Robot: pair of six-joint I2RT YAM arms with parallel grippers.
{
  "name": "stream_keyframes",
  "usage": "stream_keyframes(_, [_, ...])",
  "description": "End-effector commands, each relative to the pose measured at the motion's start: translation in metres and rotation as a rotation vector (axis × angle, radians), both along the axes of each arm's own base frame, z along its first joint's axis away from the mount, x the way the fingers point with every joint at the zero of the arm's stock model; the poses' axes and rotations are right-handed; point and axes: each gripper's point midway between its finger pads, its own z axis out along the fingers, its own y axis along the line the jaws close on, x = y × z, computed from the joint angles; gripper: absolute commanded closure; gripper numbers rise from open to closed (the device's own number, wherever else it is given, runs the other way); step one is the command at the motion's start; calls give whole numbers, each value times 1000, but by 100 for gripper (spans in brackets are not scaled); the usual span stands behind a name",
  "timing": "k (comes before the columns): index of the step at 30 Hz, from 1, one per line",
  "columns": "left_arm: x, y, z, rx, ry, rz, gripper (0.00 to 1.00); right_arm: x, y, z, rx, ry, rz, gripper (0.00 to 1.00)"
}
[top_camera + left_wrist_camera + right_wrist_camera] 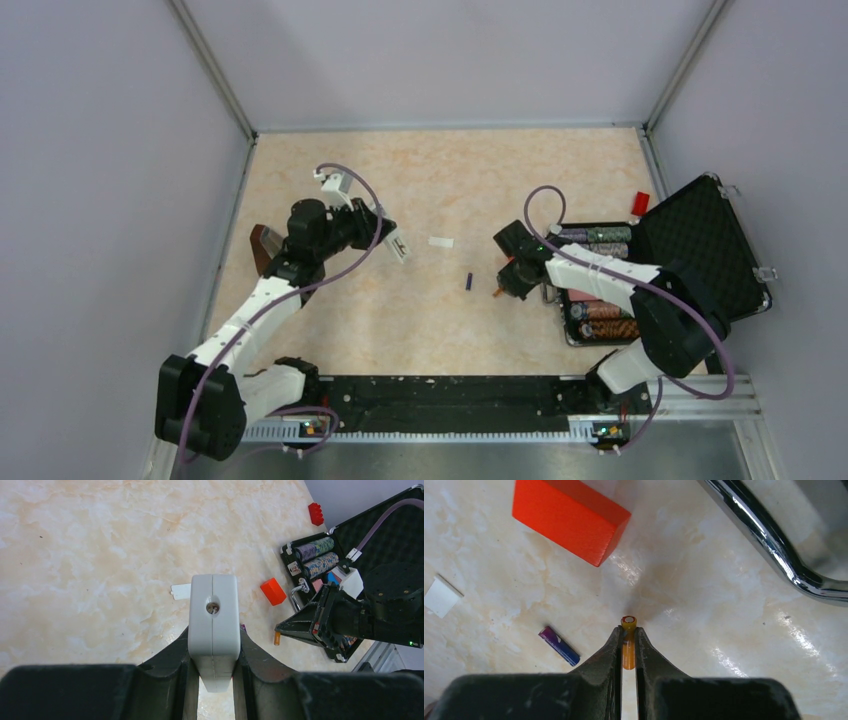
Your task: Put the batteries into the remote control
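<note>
My left gripper (213,645) is shut on the white remote control (213,625), gripping its sides and holding it above the table with one end facing the camera. In the top view the remote (399,245) sticks out of this gripper (385,233) at left centre. My right gripper (627,630) is shut on the orange-brown battery (628,642), low over the table. The top view shows this gripper (503,288) right of centre. The dark purple battery (559,645) lies loose on the table to its left, also visible in the top view (468,282).
A small loose white plate (441,241) lies between the arms. An orange-red block (569,517) lies beyond the right gripper. An open black case (700,255) of chip rolls, with a metal handle (774,555), stands on the right. A red brick (640,203) lies behind it.
</note>
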Motion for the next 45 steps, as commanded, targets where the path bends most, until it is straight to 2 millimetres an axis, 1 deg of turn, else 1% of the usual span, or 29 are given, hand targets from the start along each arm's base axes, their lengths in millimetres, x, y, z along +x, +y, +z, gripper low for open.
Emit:
stream_keyframes(1, [5,1,26,-51,-93,24,100,-7,-1,-9,40,58,-85,100])
stream_keyframes(4, [4,1,30,-58,-101,27,100,-10,-1,-15,51,82,-89,99])
stream_keyframes(5, [3,2,31,-57,-104,28,100,-10,-1,-13,56,77,-89,96])
stream_keyframes(8, [2,5,31,-48,-107,42,100,-10,-3,-8,66,61,-91,79])
stream_keyframes(10, [2,7,32,-44,-113,51,100,-7,-3,0,75,38,-82,72])
stream_keyframes(12, [2,8,33,-42,-117,61,100,-1,-3,12,76,-4,-60,67])
stream_keyframes(13, [2,9,33,-41,-119,64,100,3,-3,21,74,-32,-45,67])
stream_keyframes(14, [3,9,34,-41,-122,68,100,7,-3,30,68,-66,-2,67])
stream_keyframes(17, [3,10,36,-35,-127,70,100,30,-2,65,51,-176,144,71])
stream_keyframes(19, [4,10,38,-31,-131,69,100,50,-3,90,-7,-276,266,71])
stream_keyframes(21, [4,11,41,-27,-138,71,100,71,-1,114,-96,-379,475,71])
stream_keyframes(22, [5,11,42,-25,-142,73,100,78,4,123,-134,-422,603,71])
stream_keyframes(23, [5,12,44,-23,-149,78,100,81,11,131,-170,-455,754,70])
stream_keyframes(24, [6,14,46,-25,-150,90,100,76,24,138,-152,-479,915,69])
stream_keyframes(26, [7,15,54,-32,-166,100,100,71,34,145,-172,-503,1132,64])
stream_keyframes(28, [8,16,64,-42,-186,109,100,62,42,146,-169,-530,1303,62])
stream_keyframes(31, [11,19,78,-48,-207,130,100,52,41,139,-241,-571,1486,60])
stream_keyframes(33, [13,23,87,-51,-219,153,100,45,38,128,-300,-568,1574,56])
stream_keyframes(36, [19,33,94,-65,-206,217,100,38,33,116,-346,-553,1657,51])
stream_keyframes(38, [25,45,95,-78,-177,288,100,33,35,106,-364,-546,1735,50])
stream_keyframes(40, [30,57,93,-88,-150,349,100,25,38,91,-394,-522,1825,51])
stream_keyframes(43, [38,76,91,-105,-126,429,100,7,38,64,-423,-444,1973,52])
stream_keyframes(45, [41,86,88,-109,-113,461,100,1,36,52,-425,-396,2028,53])
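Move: The right hand holds the orange battery in its fingertips, just over its set-down spot, which is about 1 cm back and 1 cm down. From this hand the purple battery lies some 8 cm left and 2 cm ahead, the red block about 7 cm ahead and 4 cm right, and the case handle about 11 cm right and 1 cm ahead. The left hand grips the remote; the orange battery is some 25 cm right of it, 9 cm back and 17 cm below. The right hand eases about 1 cm down and back, opens to let go of the orange battery on the table, then swings up and forward to some 15 cm above its start while turning counter-clockwise, and comes back and down with fingers spread wider, turned about 105 degrees and hovering above the two batteries. The left hand, still gripping the remote, creeps up at first, then carries it about 6 cm left and 6 cm up in all, with some forward travel and a 20-degree counter-clockwise turn. ##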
